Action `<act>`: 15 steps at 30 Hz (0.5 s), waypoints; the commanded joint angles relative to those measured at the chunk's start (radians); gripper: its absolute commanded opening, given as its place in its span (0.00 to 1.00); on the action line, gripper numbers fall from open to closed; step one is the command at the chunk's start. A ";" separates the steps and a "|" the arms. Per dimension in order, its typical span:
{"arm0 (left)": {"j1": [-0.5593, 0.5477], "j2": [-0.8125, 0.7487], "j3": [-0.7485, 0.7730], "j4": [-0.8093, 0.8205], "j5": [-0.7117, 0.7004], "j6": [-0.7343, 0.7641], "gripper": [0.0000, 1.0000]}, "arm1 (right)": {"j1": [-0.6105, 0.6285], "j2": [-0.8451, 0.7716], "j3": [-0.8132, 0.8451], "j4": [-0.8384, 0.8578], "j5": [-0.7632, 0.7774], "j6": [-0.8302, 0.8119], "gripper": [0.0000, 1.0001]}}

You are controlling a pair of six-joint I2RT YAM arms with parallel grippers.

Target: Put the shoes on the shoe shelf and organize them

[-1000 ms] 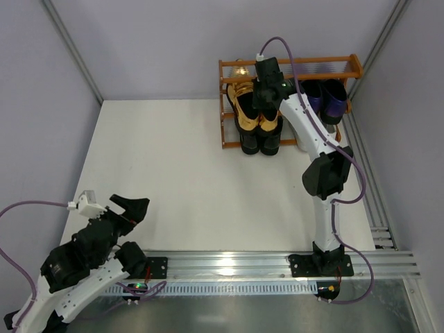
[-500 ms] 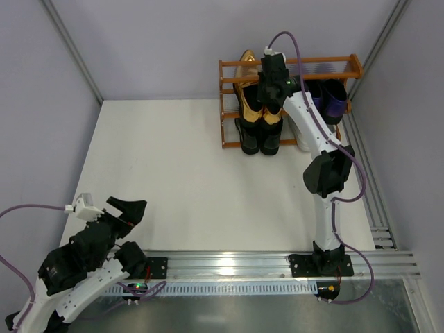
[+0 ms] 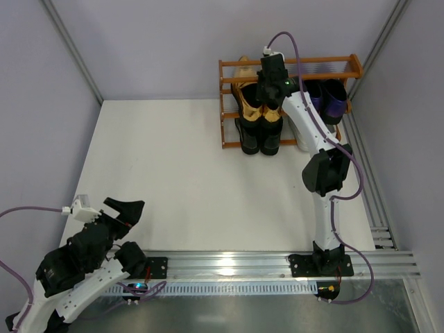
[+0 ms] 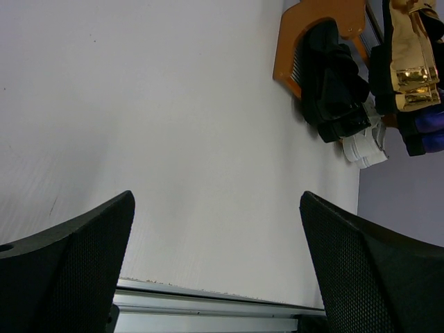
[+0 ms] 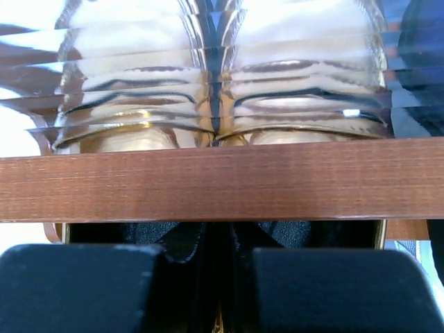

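The orange-brown shoe shelf (image 3: 347, 68) stands at the table's far right. My right gripper (image 3: 269, 91) is shut on the inner edges of the pair of gold loafers (image 3: 250, 107) and holds them at the left of the upper tier. In the right wrist view the gold loafers (image 5: 222, 69) lie beyond a wooden bar (image 5: 222, 180), with my right gripper (image 5: 220, 257) pinching them together. The black loafers (image 3: 258, 141) sit on the lower tier left. The purple loafers (image 3: 327, 98) sit at the right. The white sneakers (image 4: 364, 146) show beside the black pair. My left gripper (image 3: 121, 211) is open and empty.
The left wrist view shows my open left gripper (image 4: 215, 243) over the bare white table (image 4: 173, 125), with the shelf's side panel (image 4: 312, 28) far off. A metal rail (image 3: 229, 263) runs along the near edge. Grey walls close in the left, back and right.
My right gripper has moved the gold loafers slightly farther back on the shelf's upper tier. The left arm has drifted slightly to the left.
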 commanded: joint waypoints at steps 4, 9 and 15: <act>-0.001 0.010 0.020 -0.004 -0.038 -0.016 1.00 | -0.003 -0.082 0.080 0.228 -0.007 -0.016 0.77; -0.001 0.020 0.026 0.005 -0.042 -0.013 1.00 | -0.003 -0.157 0.054 0.214 0.019 -0.030 1.00; 0.000 0.049 0.026 0.031 -0.036 -0.003 1.00 | -0.001 -0.291 -0.100 0.170 0.019 -0.006 1.00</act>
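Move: The right hand is shut on the adjoining inner sides of the gold shoes; the pair's middle lies about 4 cm ahead, 1 cm left and 3 cm below it, under the rack's top front rail. The purple shoes sit on the same shelf, roughly 17 cm right and 4 cm ahead; the black shoes stand straight below the gold pair, some 17 cm beneath the hand. From the left hand the gold shoes lie about 45 cm ahead and 40 cm right, level in height. The right hand lets go of the gold shoes' inner sides on the upper shelf, its fingers going from nearly shut to wide open while it edges barely forward and starts to lift. It then climbs ever faster out from between the two shoe openings, about 9 cm up in all and drifting slightly back at the end, on the robot's side of the top front rail, the fingertips tilting up some 10 degrees and staying open, clear of the shoes. ##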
